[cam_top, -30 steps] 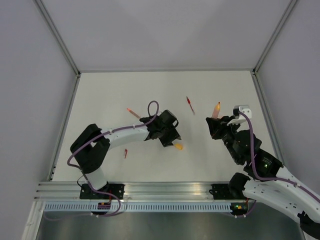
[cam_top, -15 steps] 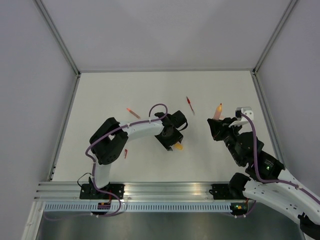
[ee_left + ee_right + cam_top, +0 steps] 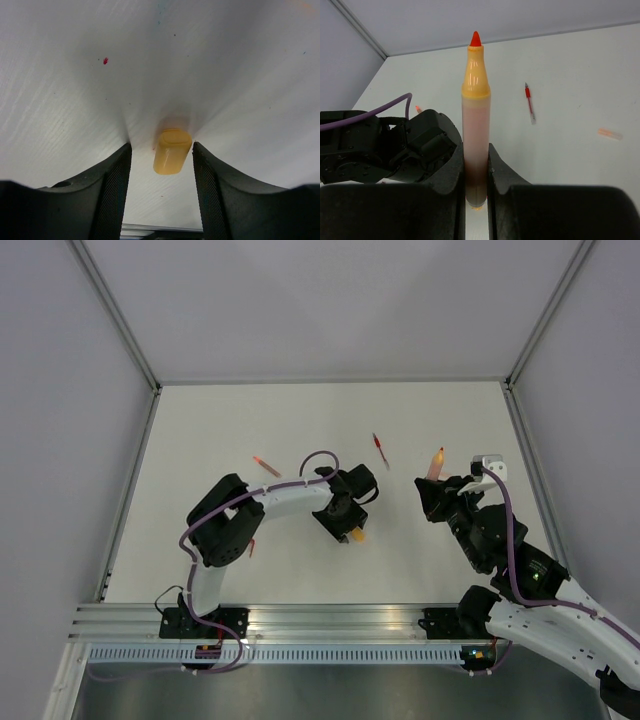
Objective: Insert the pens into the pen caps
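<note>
My right gripper (image 3: 475,167) is shut on the lower barrel of the orange-peach pen (image 3: 475,120), whose uncapped red tip points away from the wrist. From above, that pen (image 3: 434,462) sticks out past the right gripper (image 3: 437,492). The orange pen cap (image 3: 172,151) lies on the table between the open fingers of my left gripper (image 3: 161,149), close to the right finger (image 3: 210,185). From above, the cap (image 3: 357,534) shows at the edge of the left gripper (image 3: 345,522). The red pen (image 3: 380,448) lies loose further back.
A short pinkish stick (image 3: 266,464) lies left of the left wrist. A small peach stub (image 3: 610,133) lies on the table at the right of the right wrist view. The left arm's elbow (image 3: 225,530) stands over the table's near left. Grey walls enclose the white table (image 3: 200,420).
The left arm's elbow swung right and forward and its gripper shifted slightly right, straddling the orange cap. The right arm with its pen has barely moved.
</note>
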Controlling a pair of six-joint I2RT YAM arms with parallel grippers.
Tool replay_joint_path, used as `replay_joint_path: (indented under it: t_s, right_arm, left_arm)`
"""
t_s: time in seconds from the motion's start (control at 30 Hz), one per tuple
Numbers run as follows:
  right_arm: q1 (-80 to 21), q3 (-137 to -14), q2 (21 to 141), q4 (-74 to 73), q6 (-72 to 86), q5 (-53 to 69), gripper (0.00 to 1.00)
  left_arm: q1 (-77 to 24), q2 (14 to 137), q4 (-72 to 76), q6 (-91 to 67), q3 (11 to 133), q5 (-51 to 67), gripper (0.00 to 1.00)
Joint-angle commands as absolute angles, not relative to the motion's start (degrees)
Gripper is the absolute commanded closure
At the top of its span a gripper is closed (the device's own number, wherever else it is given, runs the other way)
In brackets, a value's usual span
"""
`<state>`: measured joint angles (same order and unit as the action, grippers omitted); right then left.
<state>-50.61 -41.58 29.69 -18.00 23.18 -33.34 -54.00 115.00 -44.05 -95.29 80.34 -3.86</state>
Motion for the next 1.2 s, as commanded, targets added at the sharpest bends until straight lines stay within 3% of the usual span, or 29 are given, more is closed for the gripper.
replay_joint_path:
  t_s: [0.0,0.3,0.5,0.7,0.87,1.17]
  right_arm:
    - [-50.4,-41.7,29.3,-17.7,23.3,-33.5,1.0]
    - [-50.4,-41.6,29.2,-17.7,23.2,-33.6,1.0]
    - [-50.4,-41.6,29.2,-17.7,23.2,-33.6,1.0]
    - [-50.4,-41.4,29.7,-17.2,22.9,-32.6,1.0]
    - [-50.4,-40.9,31.6,-14.2,20.0,-18.8,1.0]
    - [-50.5,-40.1,39.1,-5.4,17.2,15.8,1.0]
  left_arm:
    - [-55.3,116.1,-45.5,-99.0,82.3,-5.2,0.43]
    - [-56.3,116.7,-47.0,-98.3,84.1,-6.7,0.51]
    - [-56.3,116.7,-47.1,-97.1,83.6,-7.7,0.71]
    - [-56.2,115.2,-44.7,-95.3,81.1,-7.8,0.98]
    - [-56.2,109.6,-42.0,-88.9,77.4,-12.0,0.98]
    - [-56.2,77.0,-21.4,-60.3,65.7,-25.3,0.98]
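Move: The yellow pen cap lies on the table almost between my left hand's open fingers, about 1 cm to its right and level with it. From that hand, the red pen is some 21 cm ahead and 7 cm right, and the pale orange piece about 17 cm ahead and 22 cm left, both flat on the table. From my right hand, which holds a pen tip up, the cap is about 11 cm left, straight out to that side, and some 28 cm below. My left fingers close on the yellow cap after a nudge of barely 1 cm to the right, hold at table height, then quickly lift it about 13 cm, drifting left and tilting some 30 degrees so the fingertips swing forward. Late on, my right hand keeps its grip on the upright pen and swings about 10 cm left and 4 cm back towards the left hand, yawing some 35 degrees counter-clockwise. ##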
